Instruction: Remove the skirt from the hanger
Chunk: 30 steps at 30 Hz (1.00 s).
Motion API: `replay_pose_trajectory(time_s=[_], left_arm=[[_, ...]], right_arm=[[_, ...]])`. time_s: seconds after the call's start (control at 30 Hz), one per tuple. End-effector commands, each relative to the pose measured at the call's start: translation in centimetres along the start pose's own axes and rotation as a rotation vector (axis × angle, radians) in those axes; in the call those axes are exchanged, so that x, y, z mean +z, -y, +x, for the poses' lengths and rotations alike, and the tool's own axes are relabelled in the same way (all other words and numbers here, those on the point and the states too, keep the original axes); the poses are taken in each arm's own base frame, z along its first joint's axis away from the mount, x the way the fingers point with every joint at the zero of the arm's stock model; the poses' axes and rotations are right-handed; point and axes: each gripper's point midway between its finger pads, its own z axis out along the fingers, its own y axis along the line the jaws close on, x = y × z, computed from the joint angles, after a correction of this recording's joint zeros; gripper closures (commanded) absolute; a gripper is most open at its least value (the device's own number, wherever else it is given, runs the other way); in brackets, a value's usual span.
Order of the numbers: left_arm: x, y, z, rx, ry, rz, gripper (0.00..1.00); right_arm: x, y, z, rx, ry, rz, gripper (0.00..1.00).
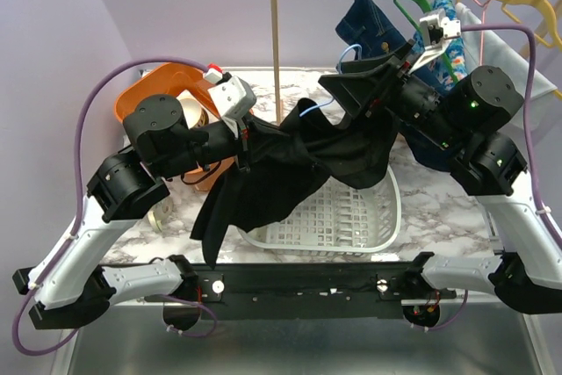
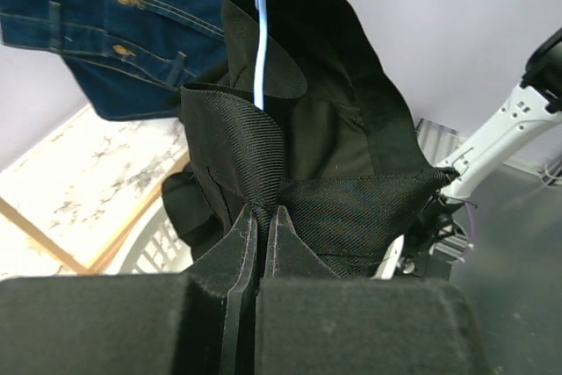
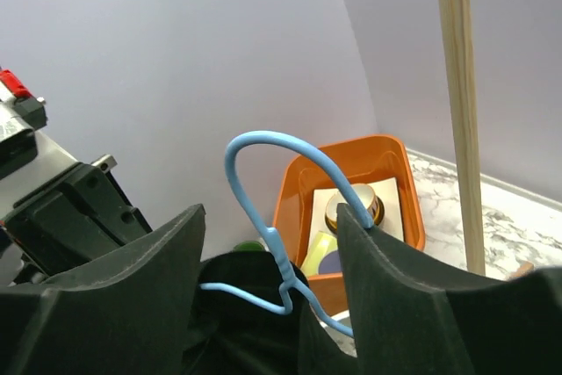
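The black skirt hangs bunched between my two grippers, above the white basket. It is still on a thin blue hanger, whose hook sticks up out of the waistband. The hanger also shows in the left wrist view. My left gripper is shut on a fold of the skirt, fingertips pinched together. My right gripper is open, its fingers spread either side of the hanger's neck. The hook's tip touches one finger.
A white slatted basket sits under the skirt. An orange bin with bowls stands at the back left. A wooden rack post rises behind. Its rail carries a denim garment and green, pink and yellow hangers.
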Motion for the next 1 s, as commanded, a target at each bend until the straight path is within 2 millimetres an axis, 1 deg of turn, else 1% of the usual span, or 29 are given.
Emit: replay_pose_trajectory(time_s=[0.0,0.1,0.13,0.17,0.2,0.27,0.3,0.33,0.37,0.4,0.43,0.47,0.5,0.53,0.57,0.6,0.63,0.73,0.8,0.83,0.9,0.97], left_arm=[[-1.0,1.8,-3.4,-0.004,0.136,0.073,1.0],[-0.9,1.8,-3.2,-0.015,0.136,0.072,1.0],[-1.0,1.8,-3.4,-0.016,0.142,0.07,1.0],[-1.0,1.8,-3.3,-0.024,0.142,0.069,1.0],[-1.0,1.8,-3.3,-0.024,0.144,0.069,1.0],[-1.3,1.9,-3.3,-0.023,0.145,0.075,0.99],[-1.4,2.1,-3.2,-0.02,0.145,0.081,0.91],[-1.8,2.3,-3.4,-0.015,0.155,0.087,0.58],[-1.9,2.4,-3.1,-0.013,0.15,0.094,0.44],[-2.1,2.4,-3.0,0.006,0.149,0.094,0.35],[-2.7,2.5,-2.9,0.015,0.147,0.09,0.22],[-3.1,2.1,-2.9,0.023,0.148,0.065,0.18],[-3.4,2.0,-2.9,0.035,0.15,0.056,0.14],[-4.1,2.0,-2.9,0.06,0.151,0.048,0.07],[-4.5,2.1,-2.9,0.076,0.151,0.051,0.04],[-4.9,2.3,-3.0,0.088,0.155,0.058,0.01],[-5.6,2.5,-3.1,0.11,0.161,0.062,0.01],[-6.4,2.7,-3.0,0.138,0.159,0.067,0.01],[-6.5,2.4,-2.8,0.159,0.147,0.053,0.01],[-6.3,1.8,-2.3,0.15,0.125,0.02,0.01],[-6.2,1.2,-2.2,0.177,0.112,-0.005,0.01],[-5.8,0.9,-1.8,0.179,0.097,-0.013,0.04]], right_arm=[[-0.1,-1.1,-0.4,0.028,0.037,-0.065,0.41],[0.0,-1.1,0.3,0.037,0.016,-0.069,0.53],[-0.1,-1.0,0.3,0.038,0.017,-0.066,0.61],[-0.1,-1.0,0.5,0.038,0.017,-0.066,0.65],[-0.1,-1.0,0.4,0.039,0.019,-0.068,0.73],[-0.4,-1.2,0.0,0.036,0.029,-0.072,0.84],[-0.5,-1.3,-0.1,0.036,0.032,-0.073,0.91],[-0.6,-1.3,-0.4,0.036,0.036,-0.07,0.99],[-0.6,-1.2,-0.7,0.035,0.044,-0.059,0.99],[-0.9,-1.4,-1.6,0.033,0.059,-0.053,0.99],[-1.1,-1.3,-2.2,0.029,0.073,-0.043,0.99],[-1.3,-1.2,-2.7,0.029,0.089,-0.028,0.99],[-1.7,-1.5,-4.0,0.023,0.118,-0.032,0.99],[-1.9,-1.7,-4.6,0.018,0.131,-0.034,0.99],[-2.2,-1.9,-5.4,0.011,0.148,-0.035,0.99],[-2.1,-2.0,-5.5,0.008,0.142,-0.034,0.99],[-2.5,-2.4,-6.6,-0.002,0.163,-0.043,0.99],[-2.8,-2.7,-7.5,-0.012,0.178,-0.046,0.99],[-3.1,-3.0,-7.9,-0.017,0.187,-0.055,0.99],[-3.2,-3.1,-8.0,-0.021,0.19,-0.062,0.99],[-3.5,-3.7,-8.3,-0.019,0.193,-0.085,0.99],[-3.6,-4.0,-8.1,-0.017,0.189,-0.102,0.99]])
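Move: Between the right hand's open fingers sits the neck of the blue hanger, about 1 cm to the left and 1 cm below the grip point. The denim hangs roughly 16 cm ahead and 7 cm to that hand's right, a little lower; the white basket stands about 8 cm ahead, straight below by some 50 cm. From the left hand, shut on the black skirt, the hanger neck lies about 6 cm ahead, 8 cm right and 7 cm higher. Closing almost in place, the right fingers pinch the blue hanger at its neck, then carry it up about 6 cm, easing back and right towards the end. The left hand keeps its hold on the skirt at first, then opens wide and draws away from the hanger to the left, back and up, some 8 cm in all. ##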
